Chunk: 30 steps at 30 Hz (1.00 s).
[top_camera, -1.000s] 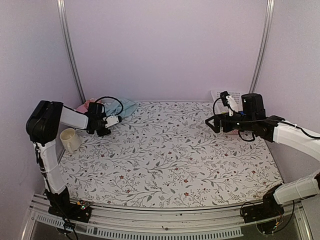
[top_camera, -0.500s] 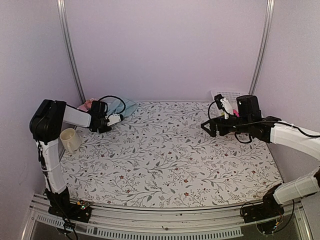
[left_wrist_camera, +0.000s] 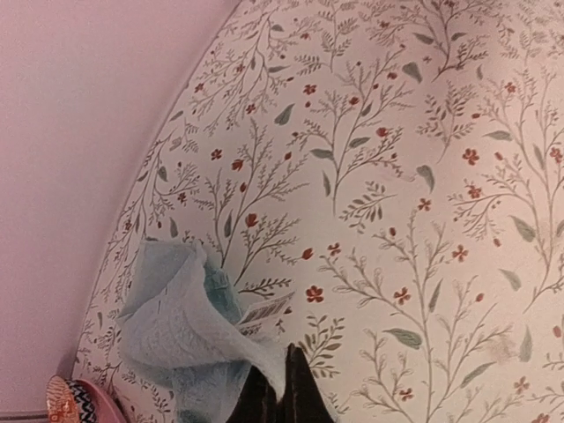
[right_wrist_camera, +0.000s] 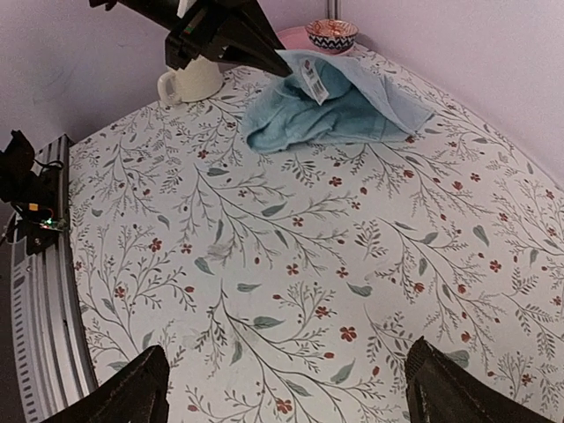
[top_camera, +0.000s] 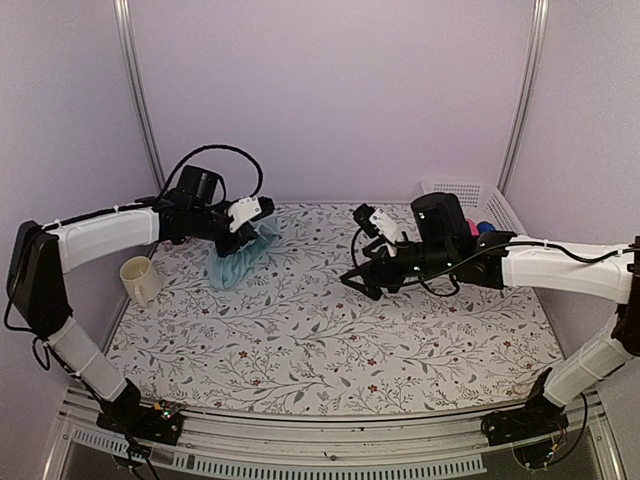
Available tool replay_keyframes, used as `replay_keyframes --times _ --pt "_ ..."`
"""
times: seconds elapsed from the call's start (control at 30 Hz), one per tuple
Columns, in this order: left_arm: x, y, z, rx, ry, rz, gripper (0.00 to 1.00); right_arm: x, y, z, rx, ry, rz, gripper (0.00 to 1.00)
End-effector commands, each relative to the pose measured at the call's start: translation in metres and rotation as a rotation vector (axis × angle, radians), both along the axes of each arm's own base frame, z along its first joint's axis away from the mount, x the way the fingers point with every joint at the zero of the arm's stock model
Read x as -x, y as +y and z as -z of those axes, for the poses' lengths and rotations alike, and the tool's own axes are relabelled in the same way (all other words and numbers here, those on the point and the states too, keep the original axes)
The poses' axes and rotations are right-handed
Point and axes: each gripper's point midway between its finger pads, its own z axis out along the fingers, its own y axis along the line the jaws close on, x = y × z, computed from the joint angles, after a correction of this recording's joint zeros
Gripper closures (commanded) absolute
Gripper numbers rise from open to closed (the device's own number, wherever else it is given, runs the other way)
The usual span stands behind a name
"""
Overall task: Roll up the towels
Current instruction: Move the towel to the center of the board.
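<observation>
The pale aqua towel (top_camera: pixel 238 258) hangs crumpled from my left gripper (top_camera: pixel 262 213), which is shut on its upper edge; its lower part rests on the floral table at the back left. In the left wrist view the towel (left_wrist_camera: pixel 172 322) with its white label drapes from the closed fingertips (left_wrist_camera: pixel 280 392). My right gripper (top_camera: pixel 356 281) hovers over the table's middle, open and holding nothing. Its wrist view shows the wide-apart fingers (right_wrist_camera: pixel 132 392) low in frame and the towel (right_wrist_camera: pixel 339 110) beyond. A patch of deep blue (top_camera: pixel 487 226) shows in the basket, mostly hidden by my right arm.
A cream mug (top_camera: pixel 139 280) stands at the left edge. A white basket (top_camera: pixel 462 191) sits at the back right corner. A patterned bowl on a pink plate stands in the back left corner behind the towel.
My left gripper shut on the aqua towel and lifted it out of the back left corner toward the right. My right arm swung left from the basket to the table's middle.
</observation>
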Motion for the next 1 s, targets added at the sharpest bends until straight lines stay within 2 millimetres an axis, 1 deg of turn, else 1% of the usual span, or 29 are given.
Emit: replay_keyframes --times 0.0,0.13,0.23,0.3,0.5,0.53,0.57,0.6,0.7,0.73,0.77,0.87,0.97 --pt "0.045 -0.028 -0.005 0.138 0.12 0.037 1.0 0.008 0.037 -0.01 -0.138 0.147 -0.021 0.08" --pt "0.071 -0.05 -0.02 0.211 0.137 0.1 1.0 0.018 0.059 -0.007 -0.286 0.29 -0.071 0.12" --pt "0.087 -0.062 -0.022 0.237 0.14 0.138 1.0 0.021 0.074 -0.005 -0.346 0.366 -0.101 0.17" --pt "0.094 -0.067 -0.021 0.248 0.142 0.15 1.0 0.021 0.084 -0.005 -0.366 0.387 -0.121 0.19" --pt "0.102 -0.073 -0.015 0.273 0.168 0.165 1.0 0.019 0.11 0.008 -0.397 0.403 -0.179 0.24" --pt "0.104 -0.074 -0.015 0.275 0.172 0.17 1.0 0.017 0.115 0.013 -0.4 0.412 -0.18 0.26" --pt "0.105 -0.075 -0.015 0.277 0.176 0.175 1.0 0.014 0.118 0.012 -0.408 0.409 -0.182 0.28" --pt "0.107 -0.076 -0.014 0.279 0.181 0.179 1.0 0.011 0.122 0.018 -0.406 0.415 -0.182 0.3" --pt "0.112 -0.079 -0.015 0.284 0.188 0.197 1.0 0.005 0.132 0.027 -0.409 0.419 -0.187 0.33" --pt "0.114 -0.079 -0.015 0.285 0.19 0.203 1.0 0.003 0.136 0.028 -0.414 0.419 -0.192 0.34" --pt "0.115 -0.08 -0.015 0.287 0.191 0.208 1.0 -0.001 0.14 0.024 -0.426 0.413 -0.201 0.35" --pt "0.119 -0.082 -0.014 0.286 0.196 0.217 1.0 -0.004 0.148 0.025 -0.445 0.415 -0.215 0.37" --pt "0.12 -0.083 -0.014 0.283 0.198 0.221 1.0 -0.007 0.153 0.026 -0.452 0.412 -0.217 0.44"
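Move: The left hand already pinches the light blue towel by a corner; the middle of the board lies some 17 cm to its right, 4 cm back and 16 below. The mug stands about 28 cm to the left, nearly level with it, and the bowl about 20 cm ahead and 22 left, both well below. For the right hand, that pinched corner is about 25 cm left, 10 ahead and slightly lower. Left hand brings the towel 13 cm back-right; right hand reaches 14 cm left towards it, partly closing. ##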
